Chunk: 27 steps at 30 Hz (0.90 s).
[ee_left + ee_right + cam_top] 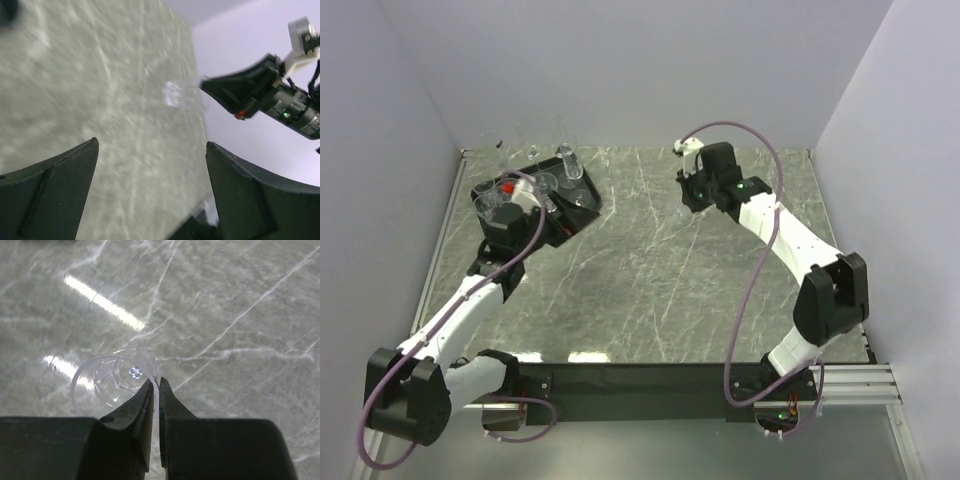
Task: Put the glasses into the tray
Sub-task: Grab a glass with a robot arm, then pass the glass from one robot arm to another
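Note:
The black tray point(584, 217) lies at the back left and holds several clear glasses, among them a tall one point(568, 161) and a round one point(548, 184). My left gripper point(552, 204) hovers over the tray, open and empty; its fingers point(60, 185) frame bare table in the left wrist view. My right gripper point(155, 383) is shut on the rim of a small clear glass point(112, 377) and holds it above the table at the back centre-right point(693, 196). The left wrist view shows this glass point(180, 95) hanging from the right gripper point(212, 89).
The grey marbled table point(660, 280) is walled on three sides. A few faint clear glasses point(501, 150) stand at the back of the tray. A black bar point(650, 378) runs along the near edge between the arm bases.

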Each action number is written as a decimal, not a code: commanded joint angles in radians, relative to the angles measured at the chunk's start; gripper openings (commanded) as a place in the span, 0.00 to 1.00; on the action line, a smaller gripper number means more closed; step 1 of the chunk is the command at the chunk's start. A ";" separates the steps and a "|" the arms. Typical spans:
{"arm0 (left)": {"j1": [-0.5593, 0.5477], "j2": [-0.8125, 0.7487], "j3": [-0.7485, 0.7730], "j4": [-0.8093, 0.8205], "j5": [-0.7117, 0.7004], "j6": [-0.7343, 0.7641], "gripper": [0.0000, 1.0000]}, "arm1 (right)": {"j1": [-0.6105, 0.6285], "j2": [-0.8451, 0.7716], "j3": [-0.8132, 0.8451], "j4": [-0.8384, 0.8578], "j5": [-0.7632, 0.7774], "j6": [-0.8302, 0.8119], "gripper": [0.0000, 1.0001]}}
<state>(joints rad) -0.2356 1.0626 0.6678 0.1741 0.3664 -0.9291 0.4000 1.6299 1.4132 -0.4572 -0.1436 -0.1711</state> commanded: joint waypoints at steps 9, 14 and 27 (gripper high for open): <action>-0.352 0.154 0.205 -0.228 -0.291 -0.234 0.76 | 0.175 -0.202 -0.165 0.060 0.182 -0.108 0.05; -0.451 0.223 0.254 -0.240 -0.334 -0.270 0.73 | 0.226 -0.226 -0.172 0.038 0.219 -0.111 0.05; -0.561 0.365 0.397 -0.318 -0.432 -0.284 0.61 | 0.266 -0.255 -0.203 0.037 0.226 -0.111 0.06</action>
<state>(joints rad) -0.7845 1.4036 0.9997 -0.1261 -0.0116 -1.2011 0.6529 1.4197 1.2205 -0.4568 0.0681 -0.2783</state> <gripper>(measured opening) 0.636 0.108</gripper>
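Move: The glass hangs from the right fingers by its rim, its middle about 3 cm left of that hand, 1 cm ahead and 4 cm below. From the left hand it is some 22 cm to the right, 5 cm farther out and 6 cm lower; the left gripper is therefore about 24 cm left of the right hand, 4 cm back and 2 cm higher. The tray's middle lies roughly 12 cm left of the left hand, 13 cm ahead and 22 cm below, a tall glass at its right end 17 cm ahead, level sideways and 14 cm below. The right fingers, shut, keep their pinch on the glass rim and carry the glass back about 8 cm and a little left, turning slightly. To meet it, the empty left hand sweeps some 16 cm right, slowing, also easing back and down, tipping its fingers about 20 degrees downward and closing them partway, with no touch on the glass seen yet. ##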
